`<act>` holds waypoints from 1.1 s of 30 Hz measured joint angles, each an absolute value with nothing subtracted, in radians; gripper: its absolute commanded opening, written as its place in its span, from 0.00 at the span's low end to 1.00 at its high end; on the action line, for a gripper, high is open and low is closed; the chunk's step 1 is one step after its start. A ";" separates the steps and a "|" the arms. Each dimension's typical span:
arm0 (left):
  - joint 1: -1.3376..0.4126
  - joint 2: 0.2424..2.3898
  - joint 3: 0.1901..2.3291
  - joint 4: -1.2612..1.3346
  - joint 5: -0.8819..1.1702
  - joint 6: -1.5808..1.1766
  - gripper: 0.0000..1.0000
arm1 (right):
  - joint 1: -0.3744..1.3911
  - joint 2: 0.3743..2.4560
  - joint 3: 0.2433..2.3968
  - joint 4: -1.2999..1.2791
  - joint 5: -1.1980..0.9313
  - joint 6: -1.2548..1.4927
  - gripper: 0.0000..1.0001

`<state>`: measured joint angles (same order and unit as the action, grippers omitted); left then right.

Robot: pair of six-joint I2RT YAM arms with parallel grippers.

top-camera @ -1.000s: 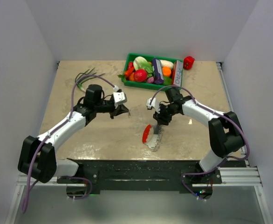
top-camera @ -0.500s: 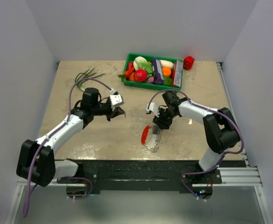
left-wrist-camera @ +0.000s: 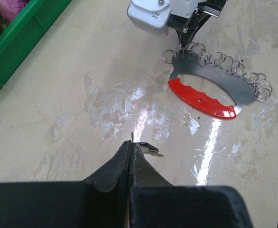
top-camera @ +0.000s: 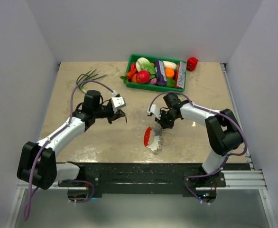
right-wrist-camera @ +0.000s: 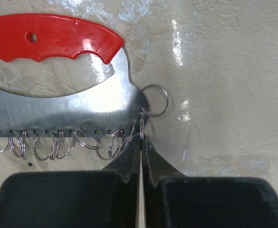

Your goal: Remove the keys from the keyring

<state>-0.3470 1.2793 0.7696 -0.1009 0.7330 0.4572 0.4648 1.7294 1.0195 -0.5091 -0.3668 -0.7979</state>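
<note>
The keyring (top-camera: 156, 142) lies flat on the table near the front middle: a silvery crescent plate (right-wrist-camera: 72, 109) with a red curved tag (right-wrist-camera: 53, 35) and several small wire rings along one edge. My right gripper (right-wrist-camera: 141, 138) is shut, its tips pinching an edge-on ring (right-wrist-camera: 142, 124) at the plate's corner, beside a round ring (right-wrist-camera: 167, 100). No keys show on those rings. My left gripper (left-wrist-camera: 132, 143) hovers to the plate's left, shut on a small flat metal piece (left-wrist-camera: 148, 148), seemingly a key. From the left wrist view the plate (left-wrist-camera: 205, 80) and red tag (left-wrist-camera: 200, 97) lie ahead.
A green bin (top-camera: 131, 81) of toy vegetables stands at the back middle, its corner (left-wrist-camera: 20, 38) also in the left wrist view. A red toy pepper (top-camera: 192, 63) sits behind its right end. Green onions (top-camera: 89, 77) lie at the back left.
My right gripper went from open to shut on the ring and eased left. The plate shifted slightly left. My left arm drew back a little to the left.
</note>
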 measured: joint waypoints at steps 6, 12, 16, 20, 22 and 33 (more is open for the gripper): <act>-0.320 1.352 0.775 -0.117 0.649 0.492 0.00 | 0.432 1.728 1.016 -0.467 -0.322 -0.773 0.00; -0.272 1.542 0.837 -0.207 0.553 0.536 0.00 | 0.317 1.726 1.016 -0.438 -0.250 -0.770 0.00; -0.257 1.592 0.869 -0.245 0.512 0.546 0.00 | 0.257 1.721 1.009 -0.419 -0.205 -0.771 0.00; -0.256 1.613 0.913 -0.279 0.491 0.545 0.00 | 0.206 1.718 1.002 -0.393 -0.162 -0.779 0.02; -0.256 1.642 0.945 -0.280 0.485 0.545 0.00 | 0.188 1.718 0.999 -0.382 -0.144 -0.779 0.05; -0.255 1.763 1.003 -0.312 0.445 0.550 0.55 | 0.147 1.695 0.997 -0.374 -0.105 -0.781 0.74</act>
<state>-0.2554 1.7630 1.0031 -0.3119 0.4454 0.5495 0.1474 1.6951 0.9970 -0.3737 -0.1051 -0.7811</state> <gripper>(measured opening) 0.364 0.488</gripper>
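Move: The left hand holds the black key tag in the air; the bare tabletop it goes to is about 6 cm ahead, 7 cm left and 14 cm below. The keyring plate lies some 16 cm right of that hand, 8 cm back and 14 cm down. The right hand already pinches a ring at the plate's far end, the plate's middle being about 9 cm back and 3 cm left. Its open spot is roughly 8 cm ahead and 14 cm right. Down some 12 cm, also left and forward, the left hand brings the key tag to the table, its fingers tipping further down, then opens about a third. Meanwhile the right hand keeps its pinch and drags the keyring plate right about 14 cm and somewhat forward, low over the table, turning clockwise some 25 degrees, then opens halfway and just begins to rise. ##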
